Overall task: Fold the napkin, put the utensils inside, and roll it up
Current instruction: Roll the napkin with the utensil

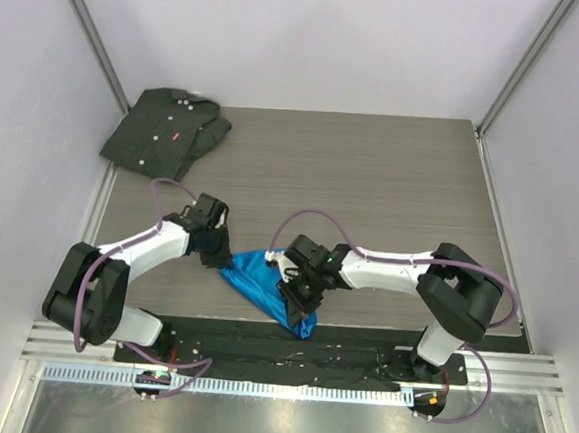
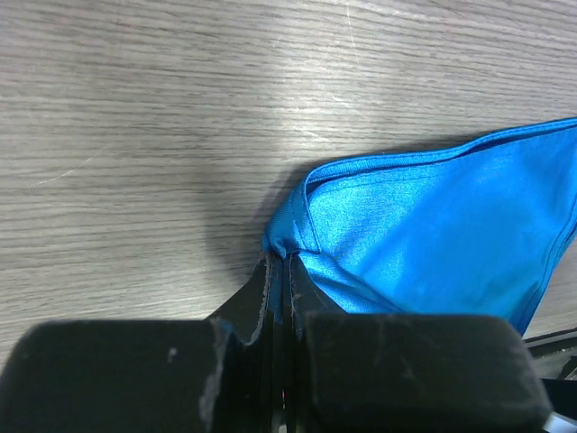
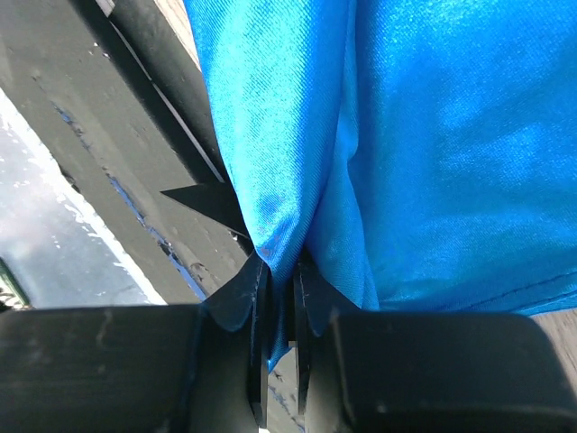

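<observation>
The bright blue napkin [image 1: 254, 279] lies bunched near the table's front edge, between the two arms. My left gripper [image 1: 218, 261] is shut on its left corner; in the left wrist view the napkin [image 2: 433, 225] fans out to the right from the pinched tip at the gripper [image 2: 284, 257]. My right gripper [image 1: 298, 302] is shut on a fold at the napkin's near right part. In the right wrist view the napkin [image 3: 433, 135] runs down between the jaws of that gripper [image 3: 281, 266], over the black front strip. The utensils are out of view.
A dark buttoned shirt [image 1: 166, 132] lies folded at the far left corner of the wooden table [image 1: 393, 175]. A black base strip [image 1: 260, 340] runs along the near edge under the napkin's tip. White walls with metal posts [image 1: 88, 30] enclose the sides.
</observation>
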Action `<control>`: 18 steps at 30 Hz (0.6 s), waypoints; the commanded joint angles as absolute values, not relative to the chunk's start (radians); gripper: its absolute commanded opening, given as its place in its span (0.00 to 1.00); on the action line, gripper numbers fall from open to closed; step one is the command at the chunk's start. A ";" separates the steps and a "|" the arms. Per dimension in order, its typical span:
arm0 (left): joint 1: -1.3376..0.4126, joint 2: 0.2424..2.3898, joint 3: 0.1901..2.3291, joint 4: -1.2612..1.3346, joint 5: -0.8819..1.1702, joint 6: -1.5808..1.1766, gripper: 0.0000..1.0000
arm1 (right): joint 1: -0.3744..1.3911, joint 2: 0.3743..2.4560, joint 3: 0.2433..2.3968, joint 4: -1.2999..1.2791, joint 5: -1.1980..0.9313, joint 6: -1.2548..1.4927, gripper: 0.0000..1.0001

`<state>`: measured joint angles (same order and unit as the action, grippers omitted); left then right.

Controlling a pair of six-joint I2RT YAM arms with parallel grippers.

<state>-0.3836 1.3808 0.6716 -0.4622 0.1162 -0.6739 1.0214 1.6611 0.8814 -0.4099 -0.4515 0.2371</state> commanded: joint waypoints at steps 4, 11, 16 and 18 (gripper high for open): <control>-0.373 1.476 0.742 -0.534 0.044 -0.608 0.00 | 0.965 1.587 0.842 -0.445 -0.448 0.262 0.30; -0.368 1.571 0.821 -0.583 0.061 -0.569 0.00 | 1.003 1.370 0.920 -0.528 -0.281 0.252 0.74; -0.361 1.635 0.867 -0.598 0.094 -0.551 0.00 | 1.151 1.285 0.913 -0.489 0.057 0.218 0.89; -0.360 1.650 0.877 -0.609 0.100 -0.540 0.00 | 1.201 1.311 0.914 -0.469 0.195 0.207 0.90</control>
<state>-0.3695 1.5837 0.8669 -0.5915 0.1379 -0.5900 1.1095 1.2987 0.8890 -0.4999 -0.1432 0.2409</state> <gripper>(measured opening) 0.014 0.889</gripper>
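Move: The right hand already pinches the napkin's right end, which lies between its fingers at the table's front edge. The napkin's middle is about 8 cm ahead of and 8 cm to the left of that hand, and the napkin's left end, shut in the left fingers, some 13 cm ahead and 18 cm left. From the left hand, the right end lies about 13 cm back and 18 cm right. Right fingers open, release the napkin's right end and rise about 9 cm; left keeps pinching, easing 2 cm forward. ##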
